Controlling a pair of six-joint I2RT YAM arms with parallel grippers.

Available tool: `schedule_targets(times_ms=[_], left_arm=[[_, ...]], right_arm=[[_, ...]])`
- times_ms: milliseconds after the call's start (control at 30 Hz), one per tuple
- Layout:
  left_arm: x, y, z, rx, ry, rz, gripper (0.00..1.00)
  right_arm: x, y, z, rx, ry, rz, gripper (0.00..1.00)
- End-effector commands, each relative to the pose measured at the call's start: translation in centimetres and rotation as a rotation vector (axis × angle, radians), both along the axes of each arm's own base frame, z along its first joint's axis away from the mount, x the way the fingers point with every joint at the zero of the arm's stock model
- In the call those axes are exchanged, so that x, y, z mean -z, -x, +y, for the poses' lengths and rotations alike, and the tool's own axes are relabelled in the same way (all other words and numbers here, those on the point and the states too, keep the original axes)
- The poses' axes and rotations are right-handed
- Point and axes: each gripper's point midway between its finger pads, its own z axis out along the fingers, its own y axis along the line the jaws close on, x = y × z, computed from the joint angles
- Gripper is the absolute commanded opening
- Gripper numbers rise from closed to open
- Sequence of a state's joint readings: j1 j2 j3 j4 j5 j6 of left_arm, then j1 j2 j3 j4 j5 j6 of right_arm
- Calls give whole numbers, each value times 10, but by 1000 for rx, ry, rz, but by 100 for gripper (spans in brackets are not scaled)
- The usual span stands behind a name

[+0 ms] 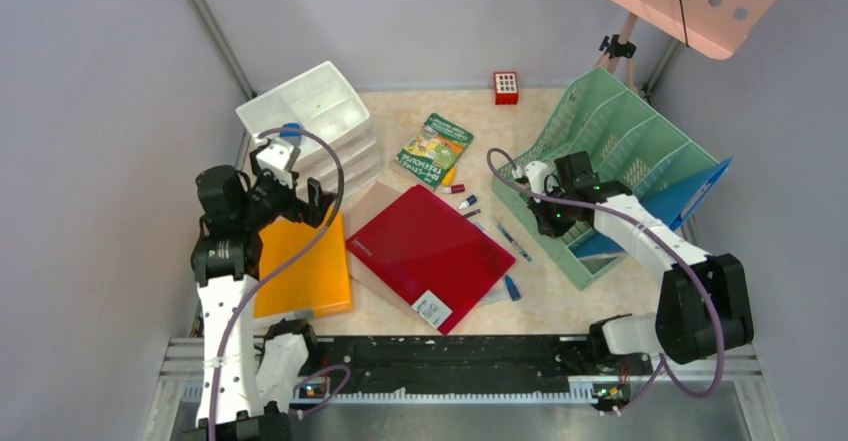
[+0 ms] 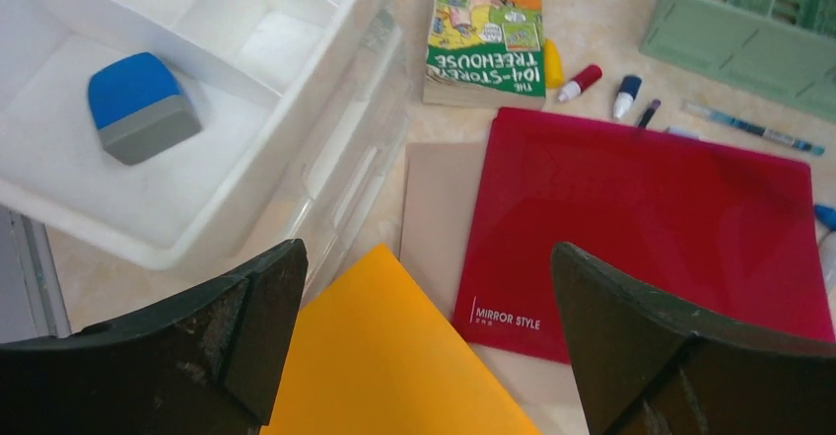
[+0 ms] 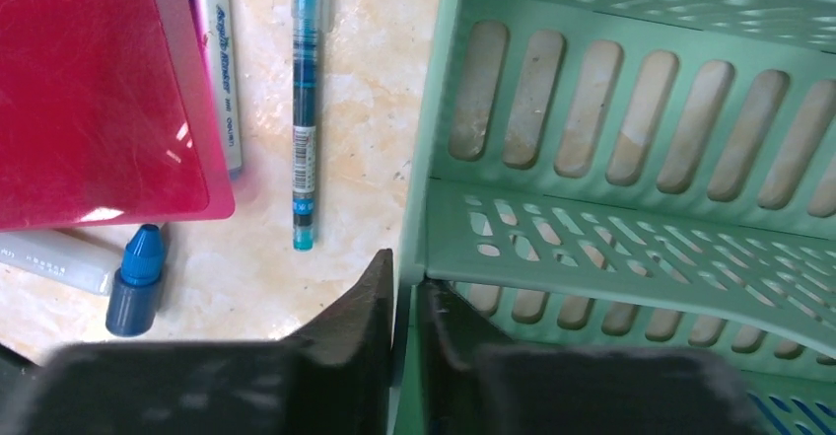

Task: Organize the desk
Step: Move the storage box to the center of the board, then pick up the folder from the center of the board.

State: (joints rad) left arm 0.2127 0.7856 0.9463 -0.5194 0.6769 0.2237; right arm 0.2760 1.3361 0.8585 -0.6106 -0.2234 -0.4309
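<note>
The desk [image 1: 560,296] is a beige marbled top strewn with stationery. My right gripper [image 1: 552,223] [image 3: 406,272] is shut on the near wall of the green mesh file rack [image 1: 620,141] [image 3: 631,218], one finger outside and one inside. My left gripper [image 1: 300,206] [image 2: 426,253] hangs open over the corner of an orange folder [image 1: 300,266] [image 2: 394,366], holding nothing. Beside the orange folder lies a red folder [image 1: 430,241] [image 2: 651,218] on a beige sheet [image 2: 439,198].
A white drawer unit [image 1: 310,111] [image 2: 296,109] at back left holds a blue-grey eraser [image 2: 138,108]. A green book [image 1: 433,148], small markers [image 2: 580,82], a teal pen [image 3: 306,109] and a blue-capped marker [image 3: 133,282] lie mid-desk. A red block [image 1: 506,87] sits at the back.
</note>
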Motion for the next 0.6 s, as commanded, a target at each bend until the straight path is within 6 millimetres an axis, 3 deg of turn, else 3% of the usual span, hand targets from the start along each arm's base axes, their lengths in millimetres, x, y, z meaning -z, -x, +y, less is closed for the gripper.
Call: schedule_targets(times_ms=[0, 200, 400, 467, 567], left_arm=[[26, 6, -6, 83, -145, 16, 99], [53, 5, -12, 109, -156, 100, 99], [94, -2, -24, 144, -252, 213, 99], [104, -4, -33, 164, -253, 248, 98], [115, -11, -45, 180, -224, 293, 98]], right_arm=[[-25, -18, 15, -140, 5, -141, 18], [-74, -28, 21, -128, -44, -228, 75], [-129, -19, 42, -217, -125, -324, 83], [-134, -6, 54, -292, -151, -319, 83], [-125, 22, 75, -441, -179, -294, 83]])
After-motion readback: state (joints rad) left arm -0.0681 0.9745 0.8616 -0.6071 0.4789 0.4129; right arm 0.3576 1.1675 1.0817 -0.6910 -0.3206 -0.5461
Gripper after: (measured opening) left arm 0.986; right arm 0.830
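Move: The right hand has the near-left rim of the storage box between its fingers; the box's middle lies about 11 cm ahead and 13 cm to its right, at roughly its height. From this hand the pen is some 8 cm to the left, level fore and aft, and the red folder 28 cm left and 5 cm back, both 7 cm below. For the left hand that folder is about 18 cm right, 5 cm back and 28 cm down; the orange folder is 13 cm left and 6 cm back, the white drawers 20 cm ahead and 6 cm left. The right fingers let go of the storage box's rim, opening wide, then the hand climbs clear by about 12 cm and drifts some 4 cm left, fingertips swinging up and forward. Meanwhile the empty left hand sinks about 10 cm with fingers still wide open, edging right towards the red folder as its fingers tip down some 15 degrees and turn a little clockwise. ##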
